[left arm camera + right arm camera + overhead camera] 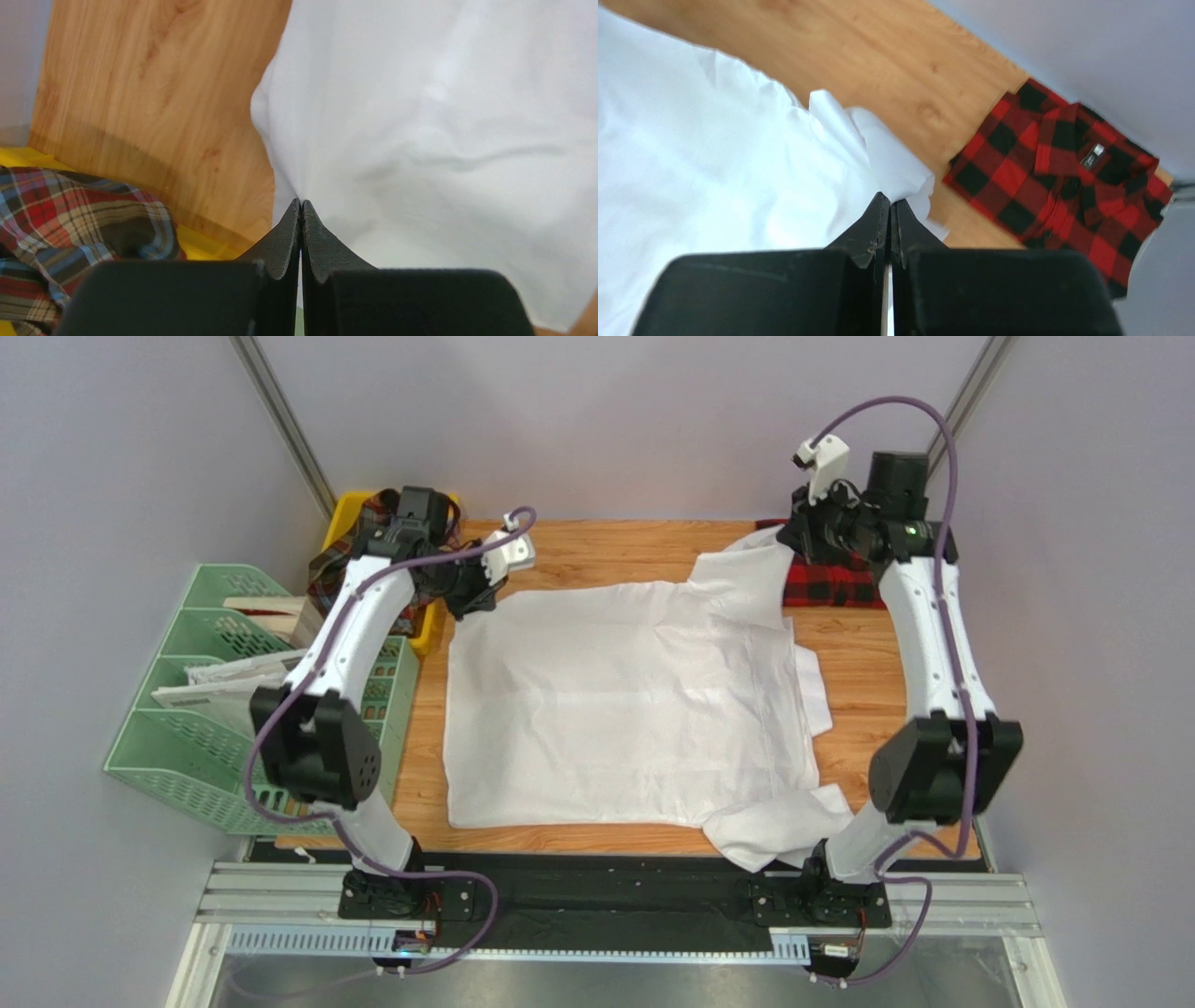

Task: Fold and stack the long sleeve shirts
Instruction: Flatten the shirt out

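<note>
The large white long sleeve shirt (617,700) is spread out over most of the wooden table (617,546), its far edge held up in the air by both my grippers. My left gripper (471,602) is shut on its far left edge, and the cloth (435,105) creases toward the pinched tips (300,204). My right gripper (802,546) is shut on a bunched far right part of the same shirt (703,140), its tips (890,201) pinching white cloth. The red-and-black checked shirt (1060,168) lies folded at the far right corner (838,585). The tartan shirt (63,224) sits crumpled to the left.
A yellow bin (348,511) at the far left holds the tartan shirt. Green plastic trays (183,742) with white papers (211,679) stand off the table's left side. A loose white sleeve (779,833) hangs at the near right edge.
</note>
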Available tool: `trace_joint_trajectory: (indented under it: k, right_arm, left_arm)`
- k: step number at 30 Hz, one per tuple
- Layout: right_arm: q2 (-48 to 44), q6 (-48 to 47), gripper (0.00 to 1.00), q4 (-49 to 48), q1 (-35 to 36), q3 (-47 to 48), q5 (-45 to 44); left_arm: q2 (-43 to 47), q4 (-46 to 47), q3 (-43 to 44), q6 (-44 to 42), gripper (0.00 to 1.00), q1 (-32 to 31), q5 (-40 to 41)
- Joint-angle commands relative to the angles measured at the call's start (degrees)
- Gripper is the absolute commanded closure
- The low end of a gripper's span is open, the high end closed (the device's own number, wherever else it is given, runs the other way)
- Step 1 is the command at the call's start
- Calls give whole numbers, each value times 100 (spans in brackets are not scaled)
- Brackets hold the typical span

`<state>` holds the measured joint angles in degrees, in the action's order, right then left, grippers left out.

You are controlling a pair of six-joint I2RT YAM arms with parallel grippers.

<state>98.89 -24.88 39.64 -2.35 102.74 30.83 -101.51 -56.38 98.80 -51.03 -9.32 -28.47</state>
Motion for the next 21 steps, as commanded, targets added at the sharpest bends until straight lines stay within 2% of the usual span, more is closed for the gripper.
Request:
trace_joint_trajectory:
  k: [1, 2, 3, 5, 6, 7, 8, 9, 12, 14, 19, 20, 21]
  right_arm:
    - [-1700, -1262, 100, 1720, -81, -1227, 459]
    - [-2002, -1795, 100, 1984, -81, -1787, 450]
    - [-2275, -2044, 100, 2500, -81, -2123, 433]
    - [-3154, -2781, 100, 2977, -81, -2982, 267]
    - [-3461, -3029, 100, 3319, -81, -3249, 170]
    - [-3734, -3214, 100, 3435, -90, -3486, 47]
    - [-4276, -3529, 100, 3506, -90, -3767, -198]
    - [-4517, -3645, 100, 3559, -90, -4196, -287]
    - [-5098, -3787, 100, 3516, -81, -4752, -394]
    - [-5134, -3691, 100, 3446, -81, -4851, -315]
    - [-4581, -3392, 100, 3322, -81, -4589, -200]
    - [-4502, -3357, 100, 3322, -81, -4535, -148]
    - [-4449, -3348, 100, 3348, -81, -4500, -121]
  left_arm:
    - [1158, -830, -1756, -1198, 100, -157, -510]
    - [1395, -909, -2133, -1338, 100, -253, -580]
    - [1893, -945, -2920, -1601, 100, -341, -563]
    - [2423, -910, -3707, -1831, 100, -692, -310]
    - [2931, -710, -4067, -1815, 96, -824, -152]
    - [3153, -595, -4602, -1614, 92, -878, -28]
    - [3355, -480, -4772, -1456, 86, -870, 25]
    - [3627, -270, -4948, -1306, 71, -843, 86]
    - [3849, 483, -4828, -271, 56, -449, 113]
    - [3789, 855, -4643, 675, 53, -298, 245]
    - [2780, 1261, -3844, 1761, 47, -307, 639]
    - [2421, 1296, -3703, 2032, 44, -307, 676]
    - [2278, 1444, -3484, 2174, 33, -298, 693]
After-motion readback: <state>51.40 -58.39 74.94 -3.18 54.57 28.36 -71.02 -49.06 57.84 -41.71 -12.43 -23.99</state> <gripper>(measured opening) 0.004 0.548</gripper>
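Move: The left gripper holds the white shirt's far left corner; the shirt's near left corner lies about 29 cm back, 2 cm to its left and 15 cm below. The yellow bin is about 15 cm ahead and 22 cm left, the green basket 8 cm back and 38 cm left. The right gripper holds the far right part; the near right sleeve lies 36 cm back, 3 cm left and 24 cm below, the red plaid shirt 15 cm ahead and 14 cm right. Swing both grippers back towards the shirt's near edge and down, carrying its lifted far edge with them. Bring the right one back some 32 cm, sinking 13, fingers shut on the cloth as they tip down and turn counter-clockwise. Take the left one back about 25 cm and down, open it to let go of its corner, then draw it forward about 10 cm and slightly up. ##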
